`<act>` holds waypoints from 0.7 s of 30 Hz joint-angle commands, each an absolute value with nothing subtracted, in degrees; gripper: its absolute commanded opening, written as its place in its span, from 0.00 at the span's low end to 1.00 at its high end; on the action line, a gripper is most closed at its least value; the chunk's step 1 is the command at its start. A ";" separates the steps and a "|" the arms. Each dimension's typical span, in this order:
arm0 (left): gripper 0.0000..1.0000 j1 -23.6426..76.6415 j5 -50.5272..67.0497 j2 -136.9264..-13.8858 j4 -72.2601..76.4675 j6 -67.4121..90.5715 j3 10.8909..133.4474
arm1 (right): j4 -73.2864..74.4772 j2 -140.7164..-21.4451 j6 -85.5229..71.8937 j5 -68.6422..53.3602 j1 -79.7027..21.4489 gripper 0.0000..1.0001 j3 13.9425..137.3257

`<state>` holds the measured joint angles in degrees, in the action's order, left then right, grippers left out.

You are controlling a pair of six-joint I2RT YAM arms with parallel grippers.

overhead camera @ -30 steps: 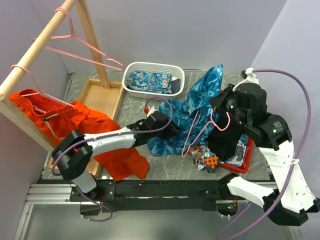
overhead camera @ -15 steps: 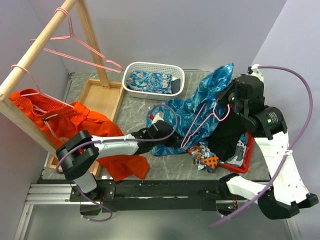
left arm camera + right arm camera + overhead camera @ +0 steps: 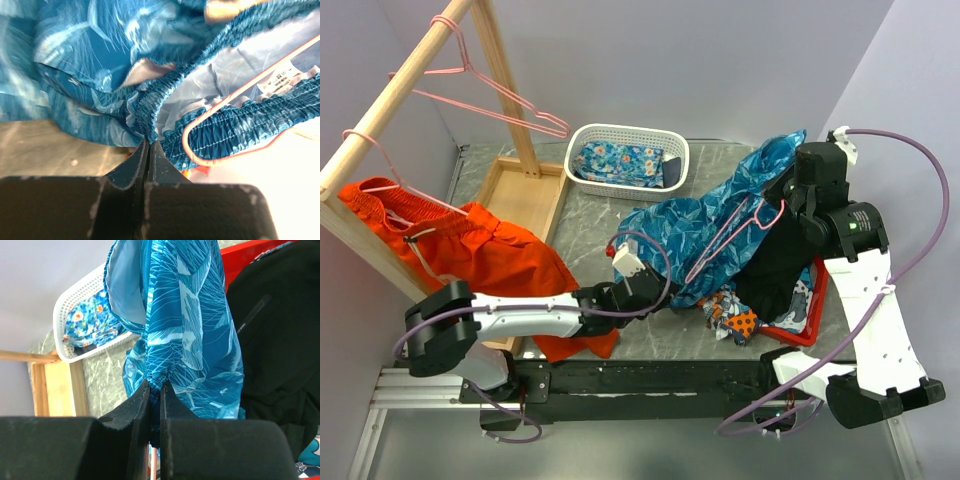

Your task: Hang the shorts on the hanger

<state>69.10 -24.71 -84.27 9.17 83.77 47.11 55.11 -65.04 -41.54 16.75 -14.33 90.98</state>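
Observation:
The blue leaf-print shorts (image 3: 705, 225) hang stretched between my two grippers above the table. My left gripper (image 3: 670, 290) is shut on the gathered waistband (image 3: 150, 107) at the shorts' near-left end. My right gripper (image 3: 783, 200) is shut on the shorts' far-right end (image 3: 190, 315) and holds it raised. A pink wire hanger (image 3: 730, 232) lies slanted in the shorts; its wire runs through the waist opening in the left wrist view (image 3: 240, 90). A bit of pink shows between the right jaws, but I cannot tell if the hanger is gripped.
A wooden rack pole (image 3: 400, 80) at far left carries pink hangers (image 3: 490, 95) and orange shorts (image 3: 470, 250). A white basket (image 3: 627, 135) holds floral cloth. A red tray (image 3: 810, 325) at right holds a black garment (image 3: 775, 270) and patterned cloths (image 3: 735, 315).
My left gripper has drawn its end of the shorts nearer to me. My right gripper has moved to the far right with the shorts and hanger. The shorts are stretched wider.

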 commanded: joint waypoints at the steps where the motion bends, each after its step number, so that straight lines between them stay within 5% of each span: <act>1: 0.01 72.59 -39.53 -81.30 -4.90 83.59 51.49 | 48.87 -63.37 -40.87 22.15 -13.19 0.00 91.76; 11: 0.01 80.77 -54.48 -83.14 -15.91 79.55 61.43 | 48.69 -64.16 -41.66 22.15 -12.83 0.00 90.53; 21: 0.01 80.43 -45.83 -84.19 -6.70 57.50 70.64 | 46.25 -63.64 -44.56 15.66 -12.92 0.00 85.79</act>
<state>81.71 -50.57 -83.46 -11.70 69.95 64.47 52.73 -65.41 -42.74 17.85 -13.47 89.23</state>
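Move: The left hand holds the near, low edge of the blue shorts' waistband; the hanger's lower end lies about 4 cm to its right, 1 cm ahead and 3 cm higher. The spotted cloth is roughly 11 cm to its right, level with it and 12 cm below; the red basket is some 8 cm ahead, 23 cm right and 12 cm down. From the right hand, the hanger's lower end is about 10 cm back, 13 cm left and 17 cm down. Still pinching the low edge of the waistband, the left hand lifts it about 7.5 cm alongside the hanger's lower end, easing back some 2 cm on the way. The wrist tips the fingertips upward and rolls its left side up, about 25 degrees in all; the fingers stay shut. The right hand keeps its grip on the upper waistband and hanger, nearly still. ##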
